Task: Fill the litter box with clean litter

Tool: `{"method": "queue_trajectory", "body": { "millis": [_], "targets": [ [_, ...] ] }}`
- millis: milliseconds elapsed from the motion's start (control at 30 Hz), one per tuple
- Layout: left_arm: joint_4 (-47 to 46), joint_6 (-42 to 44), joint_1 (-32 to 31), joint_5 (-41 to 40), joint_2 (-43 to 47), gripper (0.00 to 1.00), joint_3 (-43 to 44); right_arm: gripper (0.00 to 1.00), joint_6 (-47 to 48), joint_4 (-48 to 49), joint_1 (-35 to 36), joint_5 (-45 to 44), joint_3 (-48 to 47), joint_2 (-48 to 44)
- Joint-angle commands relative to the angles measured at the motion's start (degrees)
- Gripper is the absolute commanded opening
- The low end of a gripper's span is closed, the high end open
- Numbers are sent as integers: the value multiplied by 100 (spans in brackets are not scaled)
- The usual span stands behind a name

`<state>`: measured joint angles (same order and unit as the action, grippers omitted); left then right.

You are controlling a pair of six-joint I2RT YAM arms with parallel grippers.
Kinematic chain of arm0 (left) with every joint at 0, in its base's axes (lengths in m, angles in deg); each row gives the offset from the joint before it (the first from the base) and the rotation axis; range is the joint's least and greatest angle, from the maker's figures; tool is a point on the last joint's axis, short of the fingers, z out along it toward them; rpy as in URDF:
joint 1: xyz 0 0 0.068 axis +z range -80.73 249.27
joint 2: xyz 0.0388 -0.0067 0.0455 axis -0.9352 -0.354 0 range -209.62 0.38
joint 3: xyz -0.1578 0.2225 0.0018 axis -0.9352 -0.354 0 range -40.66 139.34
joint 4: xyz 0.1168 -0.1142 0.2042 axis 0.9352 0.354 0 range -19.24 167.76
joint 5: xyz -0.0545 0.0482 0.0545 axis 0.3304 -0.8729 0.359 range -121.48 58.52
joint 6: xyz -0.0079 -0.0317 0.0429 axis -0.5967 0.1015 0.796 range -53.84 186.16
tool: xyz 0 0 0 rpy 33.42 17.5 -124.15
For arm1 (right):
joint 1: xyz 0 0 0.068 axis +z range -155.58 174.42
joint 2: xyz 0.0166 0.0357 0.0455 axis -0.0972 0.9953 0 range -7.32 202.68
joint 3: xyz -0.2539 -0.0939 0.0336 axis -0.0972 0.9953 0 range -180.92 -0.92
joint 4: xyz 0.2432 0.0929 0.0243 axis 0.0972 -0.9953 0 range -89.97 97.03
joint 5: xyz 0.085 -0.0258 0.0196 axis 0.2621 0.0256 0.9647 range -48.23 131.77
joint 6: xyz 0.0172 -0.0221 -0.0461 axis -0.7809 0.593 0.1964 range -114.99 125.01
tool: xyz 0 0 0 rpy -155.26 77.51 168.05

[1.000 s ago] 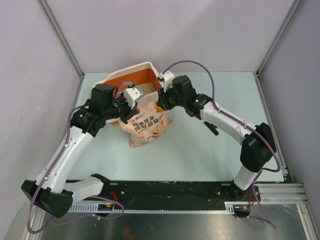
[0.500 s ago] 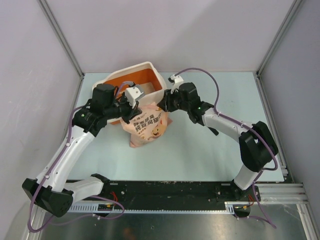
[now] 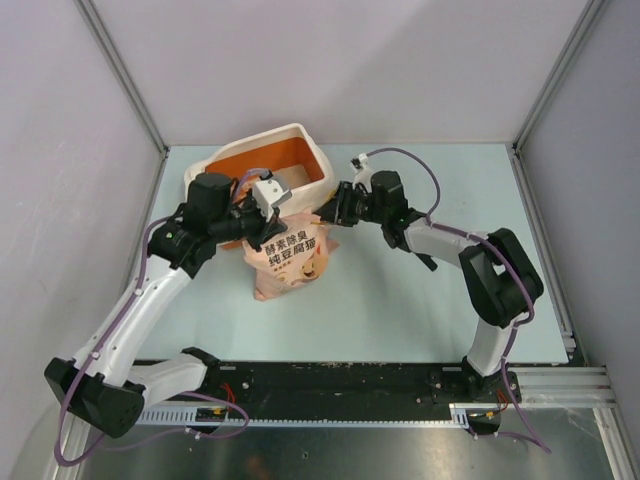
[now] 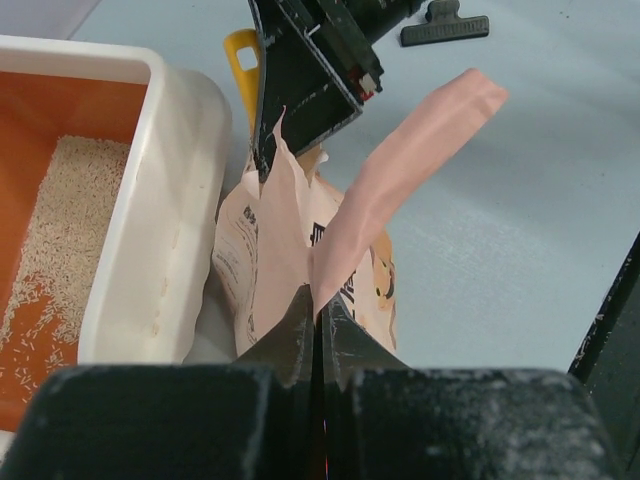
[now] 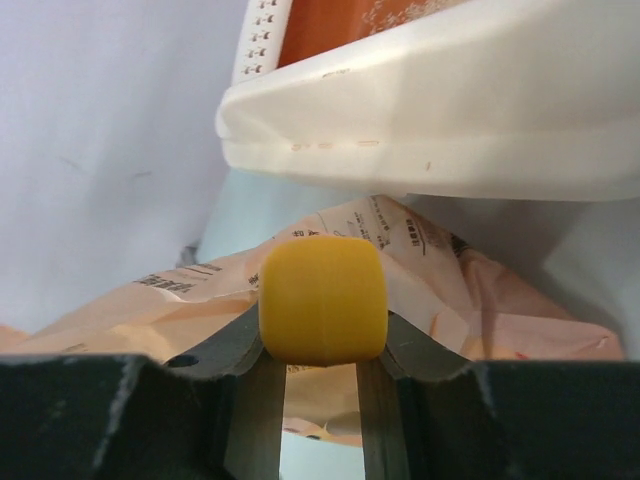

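Note:
The litter box (image 3: 300, 135) stands at the back left, cream outside and orange inside; its thick rim (image 4: 180, 200) fills the left of the left wrist view. Pale clean litter (image 4: 60, 230) lies thinly on its floor. A pink-beige printed bag (image 3: 290, 255) stands against the box's near side. My left gripper (image 4: 318, 305) is shut on the bag's upper edge (image 4: 400, 150). My right gripper (image 5: 322, 335) is shut on the handle of a yellow scoop (image 5: 322, 298), just below the box's white wall (image 5: 450, 110) and over the bag's open top. The scoop's bowl is hidden.
A black clip (image 3: 426, 262) lies on the pale blue table under the right forearm. Grey walls enclose the table on the left, back and right. The arms' bases sit on the black rail at the near edge.
My right arm has dropped lower, still holding the scoop by the bag's mouth. The bag has shifted slightly left. The left gripper keeps its hold.

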<state>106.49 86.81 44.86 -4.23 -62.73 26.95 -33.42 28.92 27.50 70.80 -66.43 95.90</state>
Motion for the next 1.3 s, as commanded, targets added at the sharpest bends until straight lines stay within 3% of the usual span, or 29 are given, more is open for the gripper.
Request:
{"method": "queue_trajectory", "body": {
  "millis": [0,167,433,900,1267],
  "targets": [
    [-250,281,-38,-149,361,0,-3,0,-1385,272,-520,1042,-83,119],
    [-92,844,-64,-448,457,0,-29,0,-2078,193,-1215,1516,-418,198],
    [-4,1214,-266,-808,440,0,-12,0,-2958,16,-1673,2430,-576,339],
    [154,1399,-442,-1283,353,0,199,0,-3381,878,-2227,2343,-506,339],
    [154,1460,-451,-1283,185,0,384,0,-3293,825,-2455,2185,-357,84]
  ]
}}
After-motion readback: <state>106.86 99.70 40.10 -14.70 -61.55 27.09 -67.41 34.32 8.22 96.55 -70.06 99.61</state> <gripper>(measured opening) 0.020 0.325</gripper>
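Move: The right hand holds the yellow scoop, its bowl in the litter bag; the bag's middle lies about 10 cm back, 10 cm left and 8 cm below. The litter box is centred some 9 cm ahead, 16 cm left and 11 cm below, the black clip about 10 cm back, 21 cm right and 17 cm below. From the left hand, which grips the rim, the bag's middle is level, 8 cm right and 12 cm lower. Right hand draws the scoop about 10 cm right, less forward and up, out of the bag, rolling 35 degrees. ##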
